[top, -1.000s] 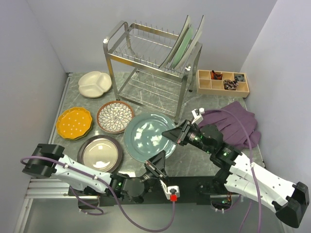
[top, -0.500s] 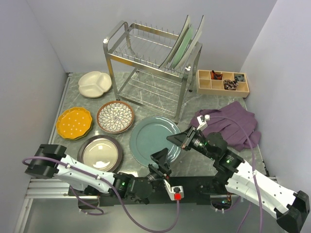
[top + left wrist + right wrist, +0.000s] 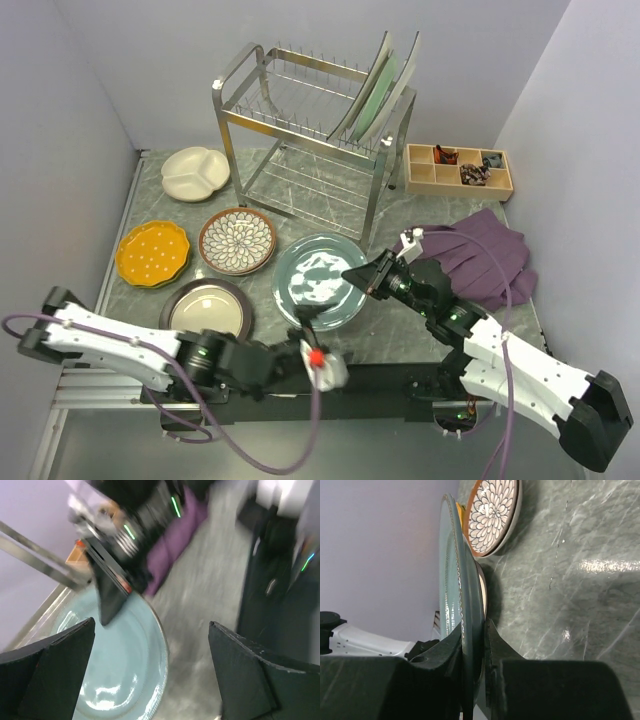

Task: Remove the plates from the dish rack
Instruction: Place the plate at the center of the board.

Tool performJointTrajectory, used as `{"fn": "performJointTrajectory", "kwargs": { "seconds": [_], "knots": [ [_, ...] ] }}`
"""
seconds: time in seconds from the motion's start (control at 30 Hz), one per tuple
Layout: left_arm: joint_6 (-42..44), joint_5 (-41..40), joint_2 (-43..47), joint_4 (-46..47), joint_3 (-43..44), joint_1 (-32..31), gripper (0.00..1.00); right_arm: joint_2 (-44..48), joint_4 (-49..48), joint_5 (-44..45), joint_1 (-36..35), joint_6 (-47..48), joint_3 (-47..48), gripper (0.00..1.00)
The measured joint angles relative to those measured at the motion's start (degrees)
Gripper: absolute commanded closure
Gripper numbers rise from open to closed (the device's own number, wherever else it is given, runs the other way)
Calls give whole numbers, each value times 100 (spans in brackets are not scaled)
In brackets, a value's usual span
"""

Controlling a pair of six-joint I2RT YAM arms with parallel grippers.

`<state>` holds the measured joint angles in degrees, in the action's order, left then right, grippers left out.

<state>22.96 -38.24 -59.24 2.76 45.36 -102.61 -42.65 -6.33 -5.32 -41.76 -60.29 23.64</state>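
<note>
A grey-blue plate [image 3: 318, 280] sits nearly level, low over the table in front of the dish rack [image 3: 300, 130]. My right gripper [image 3: 362, 278] is shut on its right rim. In the right wrist view the plate [image 3: 462, 605] shows edge-on, pinched in that gripper [image 3: 472, 645]. My left gripper [image 3: 150, 680] is open and empty, just off the plate's near rim [image 3: 160, 660]; in the top view this gripper [image 3: 310, 340] shows blurred. Three plates [image 3: 378, 90] stand upright in the rack's top tier. On the table lie cream divided [image 3: 195, 172], orange dotted [image 3: 152, 252], brown petal [image 3: 237, 240] and dark-rimmed cream [image 3: 205, 312] plates.
A wooden compartment tray [image 3: 458, 170] stands right of the rack. A purple cloth [image 3: 480, 255] lies under and behind my right arm. Walls close in on the left, back and right. The brown petal plate [image 3: 492, 515] is beyond the held plate.
My left gripper has opened, let go of the grey-blue plate's near rim, and its arm has drawn back toward the left. The right gripper keeps its hold on the plate.
</note>
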Motion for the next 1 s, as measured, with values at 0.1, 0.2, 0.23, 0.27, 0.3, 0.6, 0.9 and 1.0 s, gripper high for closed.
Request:
{"fn": "performJointTrajectory", "kwargs": {
  "seconds": [0.1,0.2,0.23,0.27,0.3,0.6,0.9,1.0],
  "knots": [
    [-651,280,520,-426,699,157,1,-334,-269,-103,7,11,4,100],
    [-1167,367,699,-706,1609,341,1,-791,-608,-269,-70,-7,81,100],
    [-1342,352,706,-787,1919,369,1,-975,-704,-289,-142,-13,146,100],
    [-1495,337,693,-901,2243,380,0,-1145,-761,-293,-234,4,234,100],
    [-1639,306,664,-997,2579,382,0,-1325,-831,-280,-354,13,323,100],
    [-2559,-387,798,-1346,3390,391,0,-3136,-1534,-332,-1366,122,1554,100],
    [-2924,-562,1543,-1460,2806,391,1,-4918,-1888,-181,-1725,363,2688,100],
    [-2968,-634,1665,-1467,2715,393,0,-5462,-2020,-179,-1766,402,2957,100]
  ]
}}
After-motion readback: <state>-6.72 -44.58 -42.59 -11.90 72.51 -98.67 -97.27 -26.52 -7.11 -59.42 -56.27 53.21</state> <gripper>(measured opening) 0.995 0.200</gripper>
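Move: The right hand already holds the teal plate by its rim. The dark-rimmed plate, the likely place for it, lies about 38 cm to this hand's left, some 4 cm farther out and 17 cm below. From the same hand the patterned plate is roughly 25 cm ahead and 30 cm left, the orange plate 22 cm ahead and 52 cm left. From the left hand, the dark-rimmed plate is around 20 cm ahead, 26 cm left and 24 cm below. Keeping its pinch on the teal plate's rim, the right hand carries it about 20 cm left towards the dark-rimmed plate, swinging 20 degrees counter-clockwise and sinking late by some 4 cm. The empty, open left hand clears upward by about 25 cm, eases down slightly, drifts 12 cm left and rolls roughly 50 degrees. ##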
